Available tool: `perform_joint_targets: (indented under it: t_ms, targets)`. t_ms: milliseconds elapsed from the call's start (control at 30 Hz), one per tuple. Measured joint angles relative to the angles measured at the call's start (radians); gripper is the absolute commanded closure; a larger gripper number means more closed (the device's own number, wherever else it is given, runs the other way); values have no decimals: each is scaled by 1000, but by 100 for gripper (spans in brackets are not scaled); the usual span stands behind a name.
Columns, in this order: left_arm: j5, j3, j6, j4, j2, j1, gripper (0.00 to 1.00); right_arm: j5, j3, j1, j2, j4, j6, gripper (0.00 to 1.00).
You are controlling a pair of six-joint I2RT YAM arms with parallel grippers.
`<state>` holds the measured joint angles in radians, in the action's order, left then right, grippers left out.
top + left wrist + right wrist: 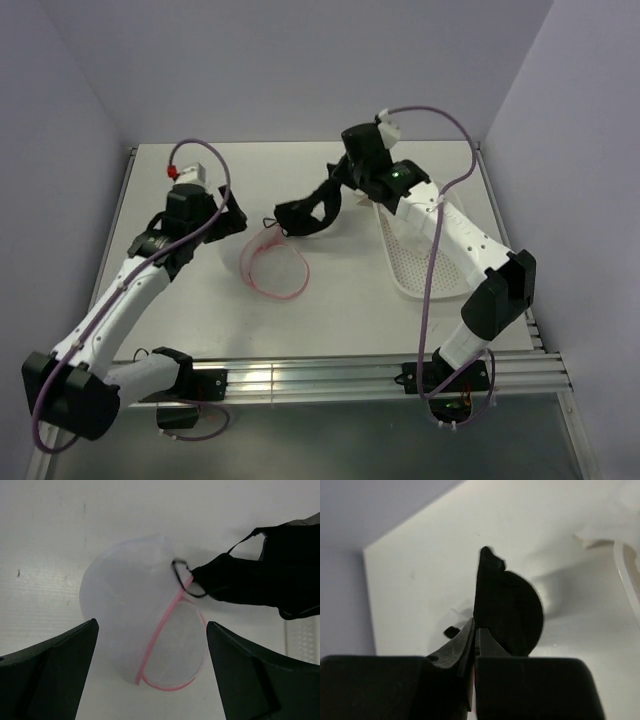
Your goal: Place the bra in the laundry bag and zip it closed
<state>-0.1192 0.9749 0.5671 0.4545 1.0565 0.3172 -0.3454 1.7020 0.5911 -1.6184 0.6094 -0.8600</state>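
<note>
The laundry bag (276,266) lies on the table as a round white mesh pouch with pink zipper trim, its mouth gaping; in the left wrist view the laundry bag (145,625) fills the middle. The black bra (303,215) hangs above the bag's far edge, and a thin strap of the bra (250,577) droops over the pink rim. My right gripper (336,194) is shut on the bra's upper end; in its own view the right gripper (476,630) pinches the bra (512,605). My left gripper (232,218) stands open just left of the bag; nothing sits in the left gripper (152,680).
A white perforated plastic basket (425,255) lies right of the bag, under the right arm. Lilac walls close in the table at the back and both sides. A metal rail runs along the near edge.
</note>
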Motion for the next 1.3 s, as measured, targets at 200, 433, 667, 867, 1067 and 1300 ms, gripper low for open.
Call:
perform_joint_targets:
  t_ms: [200, 433, 667, 867, 1067, 1300]
  targets:
    - [-117, 3, 21, 76, 159, 108, 1, 46, -377, 0, 6, -108, -61, 100]
    - [-239, 75, 14, 135, 323, 170, 2, 67, -548, 2, 30, -190, -94, 100]
    - [-315, 103, -5, 170, 424, 200, 26, 79, -565, 2, 72, -260, -101, 100]
    - [-346, 105, -12, 206, 455, 201, 73, 78, -566, 2, 75, -265, -97, 95]
    - [-366, 105, -23, 227, 455, 201, 100, 77, -596, 2, 113, -264, -93, 81]
    - [-401, 109, -37, 248, 443, 108, 100, 77, -603, 2, 135, -264, -89, 58]
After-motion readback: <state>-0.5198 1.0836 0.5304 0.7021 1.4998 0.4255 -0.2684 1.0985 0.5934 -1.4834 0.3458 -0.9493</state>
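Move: The laundry bag lies under the left hand, its middle about 5 cm to the right, 2 cm back and 13 cm below; the black bra hangs some 15 cm right of that hand, 6 cm ahead and about level with it. From the right hand, which already holds the bra, the bag is about 14 cm left, 11 cm back and 21 cm down, and the white basket roughly 19 cm right, 8 cm back and 20 cm down. Straight down about 12 cm goes the open left hand, tipping its fingers about 25 degrees downward and rolling its left side up; it shuts on the bag's pink rim and pulls that left some 4 cm. The right hand drops the bra fast, about 18 cm down and 5 cm back, rises 2–3 cm, then opens its fingers about a third. ##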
